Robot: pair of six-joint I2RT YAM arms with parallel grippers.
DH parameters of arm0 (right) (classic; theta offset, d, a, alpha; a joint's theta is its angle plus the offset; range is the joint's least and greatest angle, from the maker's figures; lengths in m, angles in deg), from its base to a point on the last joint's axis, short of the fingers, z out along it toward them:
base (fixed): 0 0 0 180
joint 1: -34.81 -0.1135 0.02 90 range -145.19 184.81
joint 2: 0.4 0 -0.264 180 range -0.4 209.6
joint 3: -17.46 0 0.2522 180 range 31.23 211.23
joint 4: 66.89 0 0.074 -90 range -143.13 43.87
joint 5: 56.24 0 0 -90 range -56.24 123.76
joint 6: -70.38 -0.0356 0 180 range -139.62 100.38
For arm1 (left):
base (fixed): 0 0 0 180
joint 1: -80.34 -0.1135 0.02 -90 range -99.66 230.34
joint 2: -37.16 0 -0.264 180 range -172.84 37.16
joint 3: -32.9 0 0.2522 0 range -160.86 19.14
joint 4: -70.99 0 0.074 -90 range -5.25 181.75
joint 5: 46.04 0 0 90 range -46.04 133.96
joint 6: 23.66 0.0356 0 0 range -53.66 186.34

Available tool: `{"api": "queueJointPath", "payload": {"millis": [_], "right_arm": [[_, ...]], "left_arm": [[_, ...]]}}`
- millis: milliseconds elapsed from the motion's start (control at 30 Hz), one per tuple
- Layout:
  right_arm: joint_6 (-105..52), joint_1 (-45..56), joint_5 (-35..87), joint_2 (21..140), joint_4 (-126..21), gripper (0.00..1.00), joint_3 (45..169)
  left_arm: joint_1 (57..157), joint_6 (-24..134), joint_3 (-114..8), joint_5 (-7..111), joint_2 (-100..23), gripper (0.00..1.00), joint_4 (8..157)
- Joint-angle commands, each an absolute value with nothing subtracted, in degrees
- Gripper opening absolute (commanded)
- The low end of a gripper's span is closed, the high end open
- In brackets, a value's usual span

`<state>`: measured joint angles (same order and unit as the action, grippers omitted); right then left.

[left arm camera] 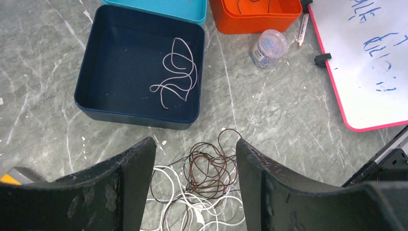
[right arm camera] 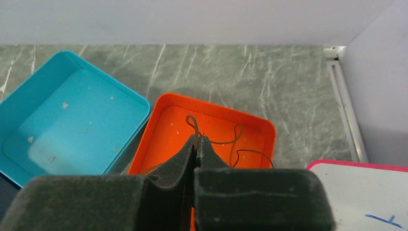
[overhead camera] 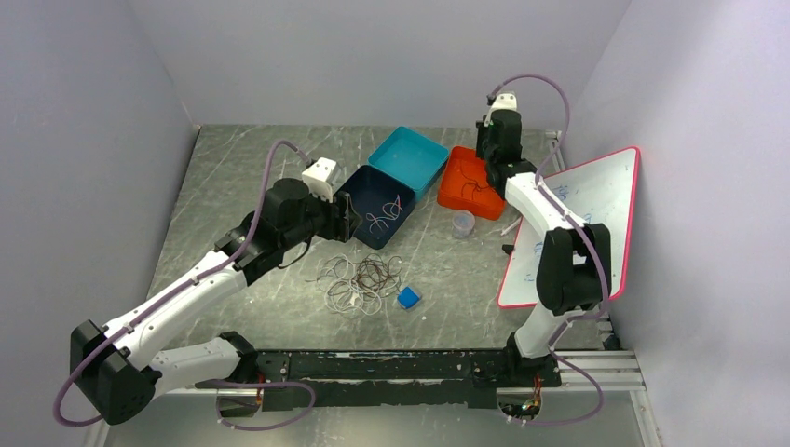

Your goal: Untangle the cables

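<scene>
A tangle of thin cables [left arm camera: 208,179], brown, black and whitish, lies on the table [overhead camera: 279,186]; from above the cable tangle [overhead camera: 361,283] sits at the middle. My left gripper [left arm camera: 195,142] hangs open above it with nothing between its fingers; seen from the top, the left gripper [overhead camera: 351,220] is by the dark blue box [overhead camera: 363,191]. One whitish cable [left arm camera: 175,72] lies loose in that box [left arm camera: 96,62]. My right gripper [right arm camera: 197,139] is shut on a thin brown cable [right arm camera: 235,139] that trails into the orange box [right arm camera: 163,130]; the right gripper [overhead camera: 491,175] is over the orange box [overhead camera: 456,191].
A teal box [overhead camera: 408,156] stands between the dark blue and orange ones. A small clear jar [overhead camera: 462,223] and a small blue object [overhead camera: 408,298] sit near the tangle. A pink-rimmed whiteboard [overhead camera: 582,219] leans at the right, with a marker [left arm camera: 302,29] beside it.
</scene>
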<state>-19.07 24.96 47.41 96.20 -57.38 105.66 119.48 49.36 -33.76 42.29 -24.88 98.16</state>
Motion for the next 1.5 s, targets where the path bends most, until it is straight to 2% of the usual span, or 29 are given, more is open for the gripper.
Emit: {"api": "queueJointPath", "payload": {"millis": [0,300,367,667,867,1033,1267,1467], "right_arm": [[-21.4,25.4,44.6,97.3,-57.3,0.0,105.8],[-25.3,25.5,53.2,100.6,-53.5,0.0,106.6],[-26.2,25.6,55.4,102.0,-52.1,0.03,107.3],[-28.0,26.2,55.7,103.2,-50.0,0.38,107.5],[-27.2,26.3,53.9,102.0,-49.7,0.55,108.0],[-26.3,26.7,47.8,101.2,-49.0,0.73,109.3],[-25.3,26.8,42.4,102.0,-48.1,0.77,110.6],[-28.4,26.9,54.0,101.1,-42.6,0.74,110.6]], "left_arm": [[119.2,48.8,-33.2,43.2,-24.8,0.67,98.5],[119.1,48.2,-33.0,42.7,-25.8,0.67,99.0],[119.2,48.0,-32.8,42.6,-26.0,0.67,99.2],[119.2,47.5,-32.4,42.7,-26.6,0.67,99.6],[119.2,47.1,-31.8,42.7,-27.1,0.67,99.7],[119.2,46.5,-31.1,42.6,-27.2,0.67,99.6],[119.1,46.1,-30.6,42.6,-27.0,0.67,99.6],[119.1,46.0,-30.0,42.7,-26.9,0.67,99.4]]}}
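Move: The orange bin lies under the right gripper, its middle roughly 4 cm ahead and about 20 cm below; the shut fingers hold a brown cable that already trails into it. The turquoise bin is some 15 cm to the left and 10 cm ahead, the clear jar 7 cm back and 2 cm left. From the open left gripper, the cable tangle sits about 22 cm below, 2 cm back and 1 cm right; the navy bin is 14 cm ahead and 5 cm right, the blue block 10 cm back and 13 cm right. Lower the right gripper about 8 cm towards the orange bin, tipping it some 12 degrees further down and easing a little right, and open the fingers wide on the way to let go of the brown cable; then swing back left and rise a couple of centimetres. Meanwhile sink the open left gripper about 4 cm towards the cable tangle, tipping it slightly down. ##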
